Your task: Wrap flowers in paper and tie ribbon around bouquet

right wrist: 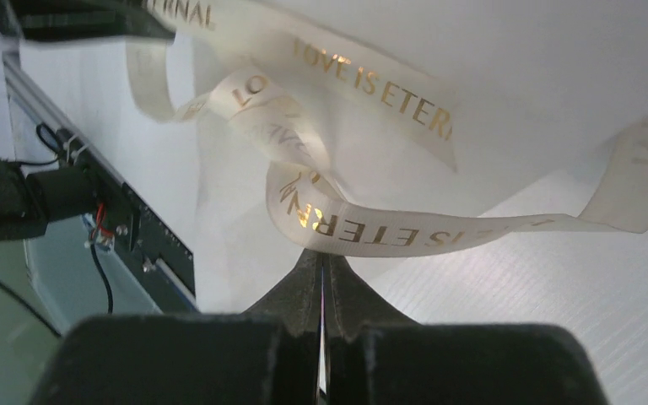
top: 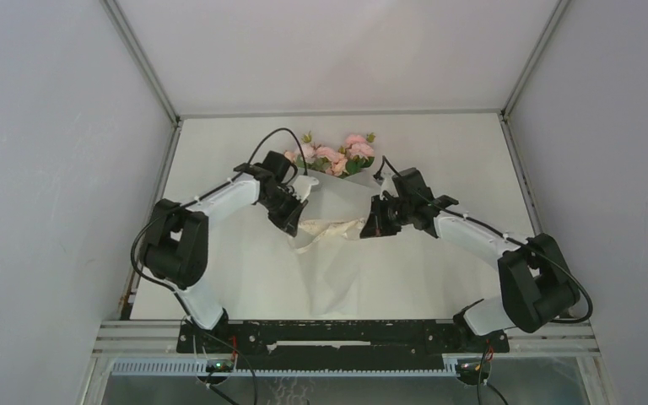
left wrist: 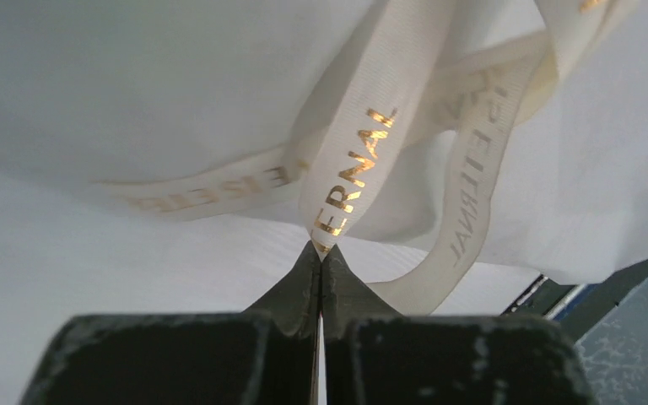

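Note:
The flowers (top: 333, 156) are pink blooms with green leaves at the back middle of the table. Their stems are sheathed in the white paper (top: 337, 270), which narrows toward the near edge as a bouquet. A cream ribbon (top: 333, 226) with gold lettering crosses the paper between both grippers. My left gripper (top: 294, 226) is shut, pinching a ribbon (left wrist: 359, 160) end at its tips (left wrist: 321, 246). My right gripper (top: 369, 228) is shut too, and the ribbon (right wrist: 388, 232) runs across its tips (right wrist: 321, 253), caught there. The paper (left wrist: 135, 84) lies close below.
The white table (top: 219, 270) is closed in by grey walls at the left, right and back. A black rail (top: 346, 333) with both arm bases runs along the near edge. It also shows in the right wrist view as the rail (right wrist: 148, 236) with wiring.

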Robot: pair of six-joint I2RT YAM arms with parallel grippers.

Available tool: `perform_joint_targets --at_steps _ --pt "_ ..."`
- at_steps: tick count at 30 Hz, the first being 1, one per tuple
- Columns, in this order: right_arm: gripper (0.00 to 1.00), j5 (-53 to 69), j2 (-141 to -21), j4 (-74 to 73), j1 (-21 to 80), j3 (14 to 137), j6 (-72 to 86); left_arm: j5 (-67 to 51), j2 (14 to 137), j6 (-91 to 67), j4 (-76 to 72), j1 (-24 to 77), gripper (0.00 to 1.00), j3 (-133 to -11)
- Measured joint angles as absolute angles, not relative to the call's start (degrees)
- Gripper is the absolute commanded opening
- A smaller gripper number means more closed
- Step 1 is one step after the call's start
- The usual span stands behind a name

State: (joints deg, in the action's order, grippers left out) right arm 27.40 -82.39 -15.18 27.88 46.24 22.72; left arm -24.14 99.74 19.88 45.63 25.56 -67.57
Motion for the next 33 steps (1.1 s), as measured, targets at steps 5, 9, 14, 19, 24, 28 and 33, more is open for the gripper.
perform_joint_targets --at_steps 5,9,14,19,24,28,33 --pt "0.0 32.08 -80.12 -22.46 26.5 49.52 17.26 -23.05 98.72 17.23 42.68 18.96 0.0 -72.03" --pt "0.0 35.2 -79.37 -27.46 22.35 49.52 15.79 -22.41 98.67 14.85 38.26 12.47 0.0 -73.52" --pt "0.0 40.58 -79.37 -31.22 17.04 49.52 15.44 -20.45 98.67 13.17 34.94 6.85 0.0 -72.71" --pt "0.0 43.38 -79.35 -33.63 14.72 49.52 14.98 -17.65 98.61 12.88 31.51 1.87 0.0 -69.49" --pt "0.0 43.92 -78.63 -35.53 10.9 49.5 15.09 -15.7 98.43 12.88 29.52 -2.39 0.0 -67.35" --pt "0.0 44.1 -78.13 -35.53 6.42 49.43 15.79 -13.89 98.35 12.95 27.81 -5.26 0.0 -66.78" --pt "0.0 45.47 -77.89 -35.59 5.67 48.82 16.14 -10.48 96.84 13.82 25.69 -7.03 0.0 -63.53"
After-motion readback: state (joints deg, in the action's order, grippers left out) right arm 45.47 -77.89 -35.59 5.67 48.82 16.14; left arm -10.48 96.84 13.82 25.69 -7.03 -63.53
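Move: Each of my hands has a ribbon end pinched. The ribbon's crossing on the bouquet's waist lies about 10 cm to the right of my left hand, 2 cm ahead and a little below; from my right hand it is some 9 cm left, 2 cm ahead and 4 cm below. The flower heads are roughly 24 cm ahead and 10 cm right of my left hand, and a slack ribbon loop hangs 3 cm right and 4 cm back of that hand. Away from the crossing I pull both ribbon ends: my left hand sweeps some 12 cm forward with a short rise, then carries on left to about 21 cm in all, sinking again and turning some 40 degrees counter-clockwise. My right hand draws about 8 cm right and lifts 3 to 4 cm. Both sets of fingers stay shut on the ribbon. ##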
